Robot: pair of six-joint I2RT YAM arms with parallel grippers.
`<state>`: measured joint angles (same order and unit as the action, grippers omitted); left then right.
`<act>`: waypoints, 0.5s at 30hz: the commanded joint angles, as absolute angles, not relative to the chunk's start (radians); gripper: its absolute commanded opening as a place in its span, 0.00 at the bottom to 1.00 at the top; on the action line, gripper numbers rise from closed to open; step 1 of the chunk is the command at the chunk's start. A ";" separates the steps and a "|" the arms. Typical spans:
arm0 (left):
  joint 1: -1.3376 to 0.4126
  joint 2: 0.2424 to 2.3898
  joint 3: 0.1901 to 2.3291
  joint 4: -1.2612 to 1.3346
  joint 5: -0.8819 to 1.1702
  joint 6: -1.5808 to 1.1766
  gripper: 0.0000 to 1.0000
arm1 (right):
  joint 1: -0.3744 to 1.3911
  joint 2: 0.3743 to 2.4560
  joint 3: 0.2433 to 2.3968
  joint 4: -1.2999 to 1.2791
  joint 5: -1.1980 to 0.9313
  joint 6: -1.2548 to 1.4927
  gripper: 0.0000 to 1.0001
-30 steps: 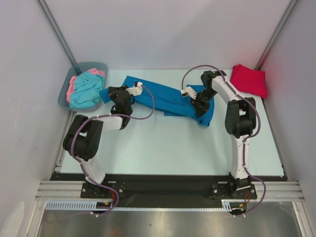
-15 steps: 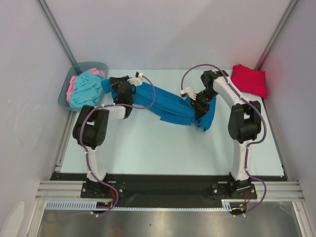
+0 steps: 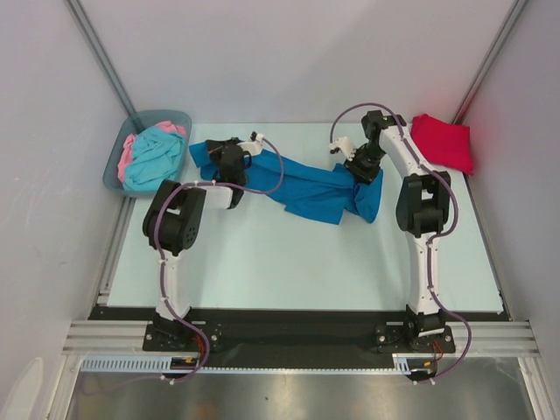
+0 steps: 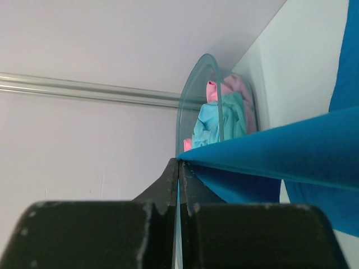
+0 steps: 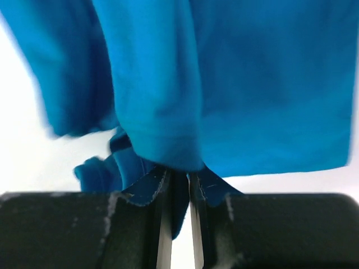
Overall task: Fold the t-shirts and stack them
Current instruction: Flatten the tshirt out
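A deep blue t-shirt (image 3: pixel 306 185) hangs stretched between my two grippers above the middle of the table. At its left end my left gripper (image 3: pixel 223 154) is shut on an edge of it; in the left wrist view the jaws (image 4: pixel 178 162) pinch a thin fold of the blue cloth (image 4: pixel 291 148). My right gripper (image 3: pixel 360 170) holds the right end; there the jaws (image 5: pixel 179 175) stand a narrow slit apart with a fold of blue cloth (image 5: pixel 252 84) between them. A bright red t-shirt (image 3: pixel 442 142) lies folded at the back right.
A grey-blue bin (image 3: pixel 118 166) at the back left holds a turquoise shirt (image 3: pixel 150 159) and a pink one (image 3: pixel 129 149); the left wrist view shows the bin (image 4: pixel 197 78) close by. White walls enclose the table (image 3: pixel 289 254) on three sides.
Both grippers have moved toward the back of the table, pulling the blue t-shirt with them. The right jaws have parted a little.
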<state>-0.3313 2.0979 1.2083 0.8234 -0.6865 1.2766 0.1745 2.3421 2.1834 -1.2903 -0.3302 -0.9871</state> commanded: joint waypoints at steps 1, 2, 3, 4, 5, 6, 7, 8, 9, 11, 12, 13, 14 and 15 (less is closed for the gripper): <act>-0.347 2.117 1.261 0.861 -0.729 1.284 0.00 | 0.178 2.373 2.240 -1.212 -0.223 -0.974 0.20; -0.350 2.121 1.267 0.853 -0.732 1.284 0.00 | 0.178 2.384 2.241 -1.195 -0.210 -0.973 0.20; -0.354 2.128 1.270 0.857 -0.735 1.287 0.00 | 0.178 2.385 2.241 -1.180 -0.201 -0.976 0.20; -0.357 2.134 1.276 0.854 -0.741 1.289 0.00 | 0.178 2.388 2.231 -1.122 -0.169 -0.966 0.22; -0.360 2.140 1.279 0.854 -0.744 1.292 0.00 | 0.179 2.393 2.229 -1.106 -0.158 -0.965 0.24; -0.365 2.144 1.282 0.856 -0.749 1.298 0.00 | 0.181 2.398 2.229 -1.065 -0.123 -0.960 0.30; -0.367 2.149 1.288 0.851 -0.755 1.302 0.00 | 0.183 2.398 2.218 -1.033 -0.101 -0.934 0.53; -0.370 2.161 1.293 0.862 -0.762 1.310 0.00 | 0.184 2.393 2.215 -1.005 -0.088 -0.927 0.59; -0.371 2.166 1.295 0.867 -0.768 1.327 0.02 | 0.186 2.388 2.212 -0.983 -0.075 -0.931 0.69; -0.371 2.180 1.304 0.877 -0.787 1.356 0.29 | 0.189 2.370 2.195 -0.957 -0.071 -0.934 0.79; -0.368 2.184 1.305 0.880 -0.791 1.362 0.39 | 0.192 2.344 2.189 -0.939 -0.075 -0.937 0.79; -0.367 2.186 1.305 0.882 -0.805 1.368 0.56 | 0.195 2.327 2.181 -0.934 -0.075 -0.939 0.79; -0.367 2.183 1.301 0.888 -0.808 1.371 0.64 | 0.199 2.312 2.168 -0.933 -0.074 -0.940 0.79; -0.364 2.181 1.296 0.882 -0.814 1.368 0.74 | 0.204 2.269 2.161 -0.925 -0.066 -0.937 0.79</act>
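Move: The left gripper holds the blue t-shirt's left end; the shirt's middle lies about 18 cm to its right, 9 cm back and 14 cm below. The basket is some 15 cm left, level and 8 cm lower. From the right gripper, shut on a bunch 5 cm above the table, the shirt's middle is 19 cm left, level; its right end 5 cm back and 3 cm right, its lower flap 11 cm back and 10 cm left, and the red cloth 12 cm ahead and 22 cm right. Sweep the right gripper about 7.5 cm forward and slightly right, away from the lower flap, dipping about 2 cm early on; tip its fingers forward some 20 degrees and open them wide on the way to free the bunch. Ease the left gripper down and a little right with the shirt's left end still pinched, then open to let go. ##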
